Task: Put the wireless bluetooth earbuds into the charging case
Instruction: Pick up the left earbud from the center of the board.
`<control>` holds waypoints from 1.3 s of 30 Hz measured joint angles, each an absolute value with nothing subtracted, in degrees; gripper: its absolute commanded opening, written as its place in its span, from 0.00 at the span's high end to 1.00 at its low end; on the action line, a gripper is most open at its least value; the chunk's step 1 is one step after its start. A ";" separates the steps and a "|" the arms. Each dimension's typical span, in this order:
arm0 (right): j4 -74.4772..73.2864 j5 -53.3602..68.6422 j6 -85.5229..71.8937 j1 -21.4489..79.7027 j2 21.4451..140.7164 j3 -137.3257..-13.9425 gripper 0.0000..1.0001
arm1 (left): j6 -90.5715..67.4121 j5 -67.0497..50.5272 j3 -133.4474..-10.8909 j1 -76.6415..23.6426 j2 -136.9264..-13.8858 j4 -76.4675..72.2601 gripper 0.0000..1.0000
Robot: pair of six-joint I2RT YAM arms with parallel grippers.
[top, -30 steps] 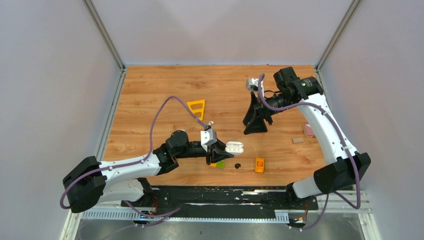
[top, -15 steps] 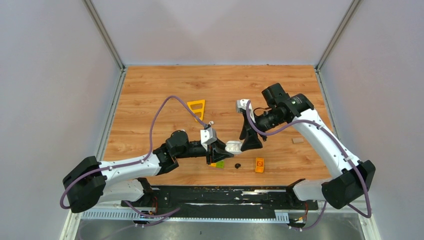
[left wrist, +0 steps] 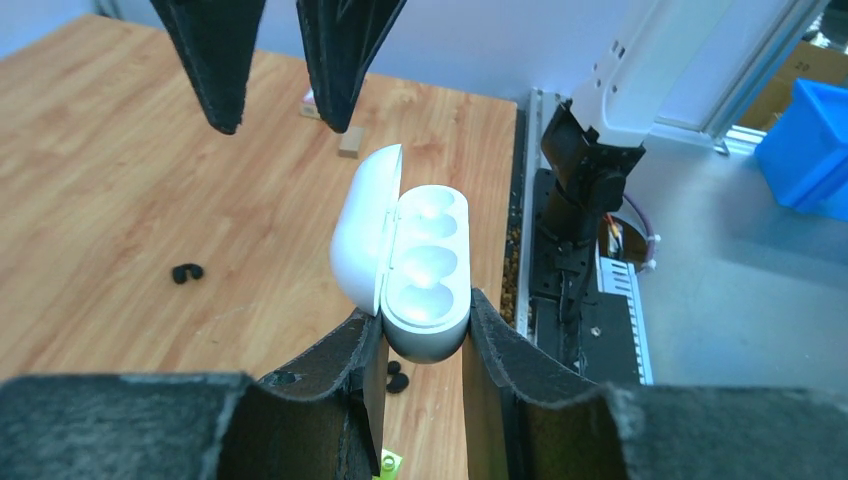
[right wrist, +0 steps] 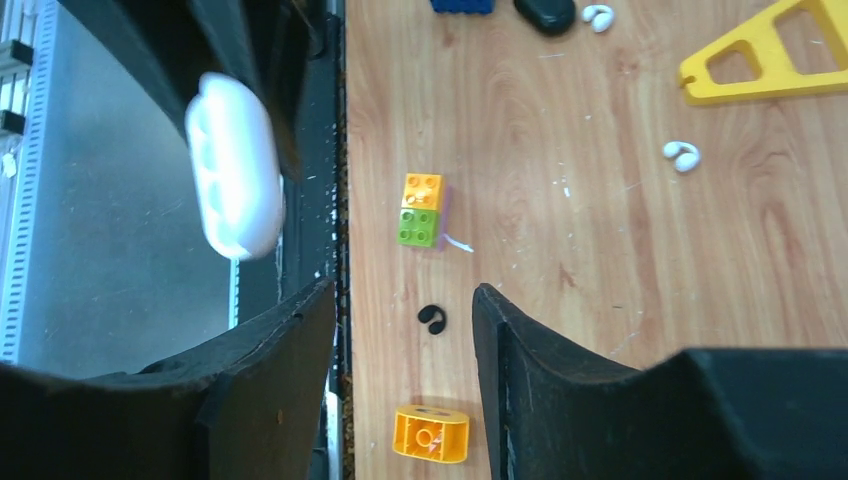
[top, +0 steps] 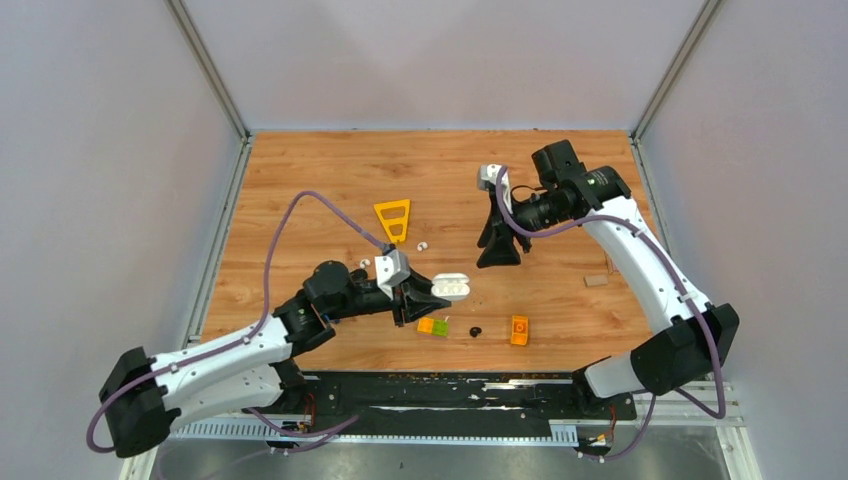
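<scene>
The white charging case (left wrist: pixel 425 265) is held off the table with its lid (left wrist: pixel 358 235) swung open and both wells bare; my left gripper (left wrist: pixel 420 318) is shut on its lower end. From above, the charging case (top: pixel 450 286) juts right of the left gripper (top: pixel 428 296). One black earbud (top: pixel 475 331) lies near the front edge, and two white earbuds (top: pixel 421 245) (top: pixel 364 262) lie behind the left wrist. My right gripper (top: pixel 497 252) hangs open, pointing down, beyond the case. In its own view the right gripper (right wrist: pixel 405 295) frames the black earbud (right wrist: pixel 432 318) far below.
An orange brick (top: pixel 519 330) and an orange-and-green brick (top: pixel 433 326) sit near the front edge. A yellow triangle (top: pixel 393 218) lies mid-table, and a small wood block (top: pixel 596 281) at the right. A second black earbud (left wrist: pixel 187 272) shows in the left wrist view.
My right gripper reached in to the case half a second ago, then drew back away from it. The left arm has shifted left with the case, uncovering the orange-and-green brick.
</scene>
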State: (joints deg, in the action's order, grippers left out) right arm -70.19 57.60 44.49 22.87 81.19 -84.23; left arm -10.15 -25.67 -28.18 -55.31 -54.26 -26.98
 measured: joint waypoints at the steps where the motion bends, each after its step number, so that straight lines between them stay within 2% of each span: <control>1: -69.43 57.76 44.01 22.44 81.67 -84.62 0.49 | -10.09 -25.39 -28.34 -54.87 -52.53 -25.85 1.00; 9: -58.46 55.64 39.51 22.39 86.02 -83.50 0.58 | -9.08 -24.29 -28.51 -46.83 -37.26 -13.45 1.00; 12: -53.32 52.99 38.87 23.11 90.11 -84.29 0.67 | -9.02 -24.10 -28.42 -45.63 -34.44 -10.52 1.00; 17: -48.29 50.39 39.29 23.68 103.72 -91.48 0.68 | -8.62 -23.90 -27.70 -45.54 -32.05 -7.81 1.00; 25: -49.89 46.09 42.17 25.26 127.92 -113.56 0.69 | -8.19 -23.83 -26.61 -45.54 -31.83 -6.90 1.00; 32: -50.89 43.44 43.68 27.24 135.61 -118.58 0.70 | -7.94 -23.83 -26.26 -45.54 -32.21 -6.50 1.00; 39: -50.17 43.40 43.13 28.23 138.12 -120.40 0.70 | -7.49 -23.83 -26.26 -45.54 -32.49 -6.50 1.00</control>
State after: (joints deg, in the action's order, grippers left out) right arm -50.17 43.40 43.13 28.23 138.12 -120.40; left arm -7.49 -23.83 -26.26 -45.54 -32.49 -6.50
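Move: The white earbud at the board's centre lies about 18 cm ahead of the right hand, 14 cm to its left and 25 cm below. The yellow triangle's middle is some 6 cm beyond that earbud and 6 cm to its left; the black earbuds lie about 16 cm ahead of the right hand and 3 cm to its right, also on the table. From the left hand, holding the open case, the white earbud is roughly 24 cm ahead, 5 cm left and 23 cm down. Reach the right gripper forward about 22 cm and down about 20 cm, also some 11 cm left, towards the white earbud; finish with mostly descent, tilting the fingers about 10 degrees farther down and narrowing them partway, still open and short of touching. Meanwhile draw the left gripper about 8 cm left, keeping its hold on the case and turning slightly counter-clockwise. ##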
